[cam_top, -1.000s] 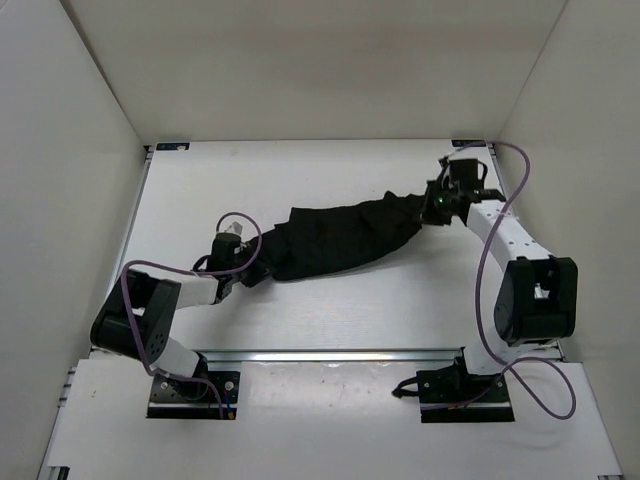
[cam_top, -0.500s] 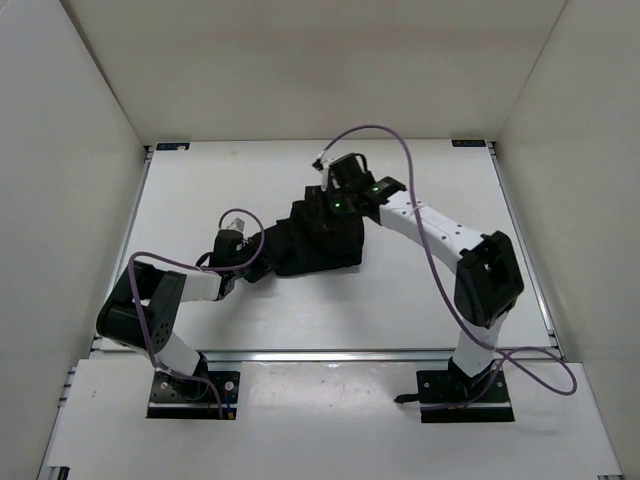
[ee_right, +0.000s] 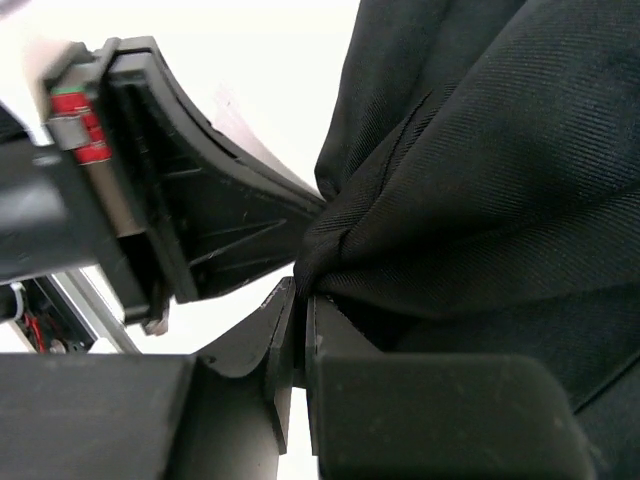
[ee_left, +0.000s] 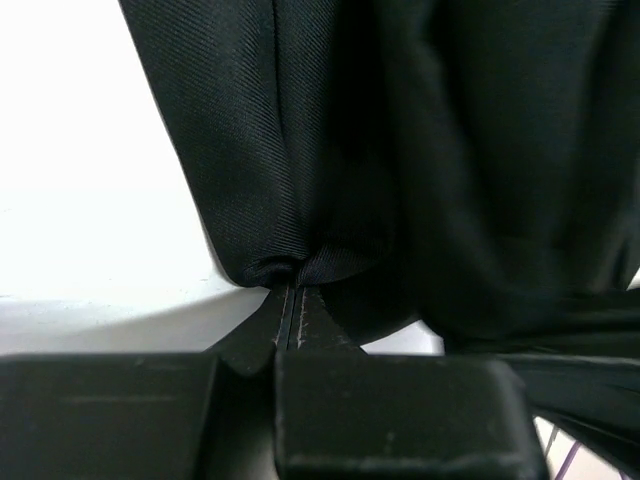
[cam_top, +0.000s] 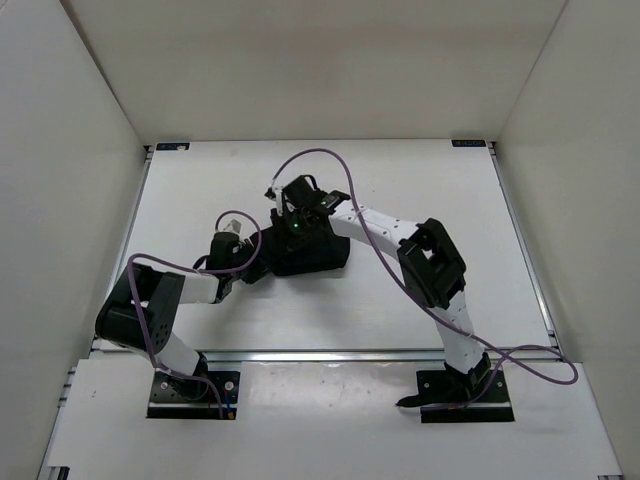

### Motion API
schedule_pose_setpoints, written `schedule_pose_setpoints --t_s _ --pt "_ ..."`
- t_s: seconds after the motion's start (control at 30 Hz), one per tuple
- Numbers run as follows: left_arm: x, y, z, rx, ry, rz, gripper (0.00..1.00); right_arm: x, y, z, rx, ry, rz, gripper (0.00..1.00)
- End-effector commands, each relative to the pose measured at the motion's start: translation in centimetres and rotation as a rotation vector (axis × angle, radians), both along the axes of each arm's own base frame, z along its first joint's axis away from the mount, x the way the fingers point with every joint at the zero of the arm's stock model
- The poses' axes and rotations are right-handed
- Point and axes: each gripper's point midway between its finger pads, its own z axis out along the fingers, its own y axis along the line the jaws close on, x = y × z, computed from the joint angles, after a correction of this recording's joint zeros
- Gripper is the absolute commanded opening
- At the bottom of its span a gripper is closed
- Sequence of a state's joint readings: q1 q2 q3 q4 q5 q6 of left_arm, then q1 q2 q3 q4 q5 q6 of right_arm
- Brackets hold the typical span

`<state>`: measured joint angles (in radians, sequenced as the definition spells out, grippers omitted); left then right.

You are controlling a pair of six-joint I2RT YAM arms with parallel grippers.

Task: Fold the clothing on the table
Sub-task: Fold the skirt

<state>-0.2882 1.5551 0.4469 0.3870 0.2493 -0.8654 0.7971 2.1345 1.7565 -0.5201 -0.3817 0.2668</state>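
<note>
The clothing [cam_top: 318, 250] is a black garment bunched into a compact, doubled-over heap on the white table [cam_top: 420, 180], left of centre. My left gripper [cam_top: 247, 262] is shut on the heap's left end; in the left wrist view its jaws pinch a fold of the clothing [ee_left: 300, 150] at the left gripper [ee_left: 290, 290]. My right gripper [cam_top: 290, 228] reaches across from the right and is shut on the other end, held over the heap's left part. The right wrist view shows the right gripper [ee_right: 303, 297] clamping a fold of the clothing [ee_right: 480, 220].
White enclosure walls rise on three sides of the table. Purple cables [cam_top: 320, 158] loop from both arms over the table. The left arm's housing [ee_right: 170, 210] sits close beside the right gripper. Metal rails run along the table's near edge [cam_top: 330, 354].
My right arm has swept left across the table, carrying its end of the clothing over onto the left end. The long stretched garment is now a short heap. The left gripper stayed put.
</note>
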Motion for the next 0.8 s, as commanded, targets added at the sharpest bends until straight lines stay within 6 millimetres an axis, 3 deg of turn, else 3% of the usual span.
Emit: schedule_pose_setpoints --t_s 0.0,0.2,0.3,0.37,0.4,0.5,0.53,0.63,0.67,0.7,0.77 --pt "-0.9 0.3 -0.2 0.003 0.010 -0.009 0.00 -0.3 1.4 0.8 0.049 0.002 0.067 0.00" --pt "-1.3 0.2 -0.2 -0.012 0.012 -0.028 0.03 -1.4 1.6 -3.2 0.014 0.076 0.116 0.00" --pt "-1.8 0.6 -0.4 0.004 0.015 -0.029 0.22 -1.8 1.8 -3.6 0.016 0.076 0.150 0.00" --pt "-2.3 0.9 0.1 -0.016 -0.003 -0.026 0.38 -1.5 2.2 -2.6 0.033 0.029 0.170 0.00" --pt "-2.2 1.2 0.4 -0.019 -0.013 -0.021 0.41 -1.4 2.4 -1.9 0.041 0.010 0.177 0.05" --pt "-2.3 1.9 1.5 -0.008 -0.025 -0.014 0.51 -1.0 3.0 1.6 0.085 -0.088 0.182 0.31" --pt "-2.3 2.3 2.1 -0.009 -0.027 0.000 0.52 -0.9 3.3 2.4 0.107 -0.119 0.184 0.34" --pt "-2.5 3.7 3.7 0.010 -0.053 0.061 0.57 -0.9 2.8 9.7 0.229 -0.279 0.154 0.37" --pt "-2.8 4.2 4.2 0.017 -0.057 0.080 0.66 -0.4 1.9 9.8 0.246 -0.308 0.126 0.38" --pt "-2.8 4.8 4.5 0.026 -0.066 0.100 0.68 -0.8 1.4 13.0 0.295 -0.368 0.110 0.40" --pt "-3.4 5.9 5.9 0.017 -0.085 0.138 0.72 -0.6 -1.9 17.8 0.389 -0.511 0.012 0.44"
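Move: Both hands pinch the skirt. The middle of the folded bundle lies about 4 cm to the right of the right hand, level with it fore and aft and some 7 cm below. From the left hand, down at the table, that middle is about 12 cm right and 4 cm ahead, roughly 1 cm up. The left gripper sits some 8 cm left of the right hand, 3 cm nearer the base and 8 cm lower. The right hand lowers the skirt's end about 5 cm; both hands let go and rise, the left also leftward. ##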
